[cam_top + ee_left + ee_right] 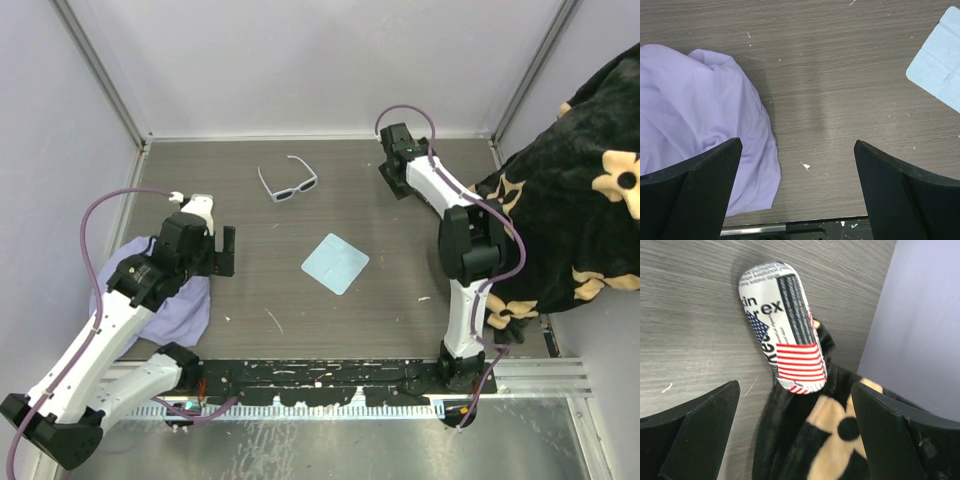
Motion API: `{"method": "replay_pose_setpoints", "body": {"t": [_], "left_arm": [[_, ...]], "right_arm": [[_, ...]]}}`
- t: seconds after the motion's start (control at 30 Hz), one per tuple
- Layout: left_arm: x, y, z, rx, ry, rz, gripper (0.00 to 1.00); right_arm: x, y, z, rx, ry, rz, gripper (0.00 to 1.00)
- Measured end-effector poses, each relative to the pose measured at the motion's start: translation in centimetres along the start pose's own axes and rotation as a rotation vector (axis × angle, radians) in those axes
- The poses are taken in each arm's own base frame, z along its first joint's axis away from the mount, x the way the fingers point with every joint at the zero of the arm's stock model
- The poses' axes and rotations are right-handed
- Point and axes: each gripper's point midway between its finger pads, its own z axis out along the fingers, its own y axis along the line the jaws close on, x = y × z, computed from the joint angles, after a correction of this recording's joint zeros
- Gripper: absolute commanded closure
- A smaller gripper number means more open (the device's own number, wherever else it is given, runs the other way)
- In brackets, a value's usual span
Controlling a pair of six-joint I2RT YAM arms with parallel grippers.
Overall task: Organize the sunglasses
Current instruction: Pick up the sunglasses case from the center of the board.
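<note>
The sunglasses, white-framed with dark lenses and their arms unfolded, lie at the back middle of the table. They show in neither wrist view. My left gripper is open at the left, well short of them, over bare table with nothing between its fingers. My right gripper is open at the back right, right of the sunglasses. In the right wrist view it hovers just short of a flag-patterned case, not touching it. The case's near end rests on a black blanket.
A light blue square cloth lies mid-table, its corner in the left wrist view. A crumpled purple cloth sits under my left arm, beside the left finger. The black flower-patterned blanket fills the right side against the wall.
</note>
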Motion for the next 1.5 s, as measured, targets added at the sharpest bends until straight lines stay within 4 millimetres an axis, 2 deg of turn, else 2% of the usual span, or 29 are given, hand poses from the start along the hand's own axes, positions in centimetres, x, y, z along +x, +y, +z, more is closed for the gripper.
{"method": "replay_pose_setpoints", "body": {"t": [0.13, 0.3, 0.63, 0.87, 1.17, 1.5], "left_arm": [[0.3, 0.1, 0.3, -0.009, 0.002, 0.004, 0.02], [0.0, 0.1, 0.6, -0.014, -0.007, 0.006, 0.02], [0.0, 0.0, 1.0, -0.018, 0.005, 0.010, 0.02], [0.1, -0.1, 1.3, -0.020, 0.013, 0.013, 0.02], [0.1, -0.1, 1.5, -0.020, 0.019, 0.015, 0.02], [0.6, -0.4, 2.1, -0.016, 0.050, 0.023, 0.02]], "right_arm": [[-0.5, 1.3, 2.2, -0.017, 0.013, -0.082, 0.00], [-0.1, 2.4, 4.3, -0.044, 0.042, -0.173, 0.00], [0.3, 0.8, 5.9, 0.007, 0.058, -0.213, 0.00], [1.3, 1.6, 7.6, 0.005, 0.094, -0.251, 0.00], [1.6, 1.2, 8.0, 0.007, 0.102, -0.262, 0.00], [2.4, 0.9, 9.5, -0.005, 0.129, -0.274, 0.00]]}}
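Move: Some 6 cm ahead of the right hand, about 1 cm to its right and 10 cm below lies the sunglasses case, next to the dark blanket, whose nearest pale flower is about level with the hand and 17 cm to its right. The light-blue cloth lies roughly 15 cm back and 28 cm left of the right hand, the sunglasses 8 cm ahead and 44 cm left. From the left hand the case is about 33 cm ahead, 62 cm right and 18 cm lower. Sinking about 8 cm towards the sunglasses case, the right hand also works some 4 cm forward and 4 to 5 cm to the right: a quick drop and reach first, then a slower shift right with further lowering. The wrist tips about 15 degrees farther down and turns slightly counter-clockwise, the wide-open fingers coming to flank the case; contact can't be made out. ##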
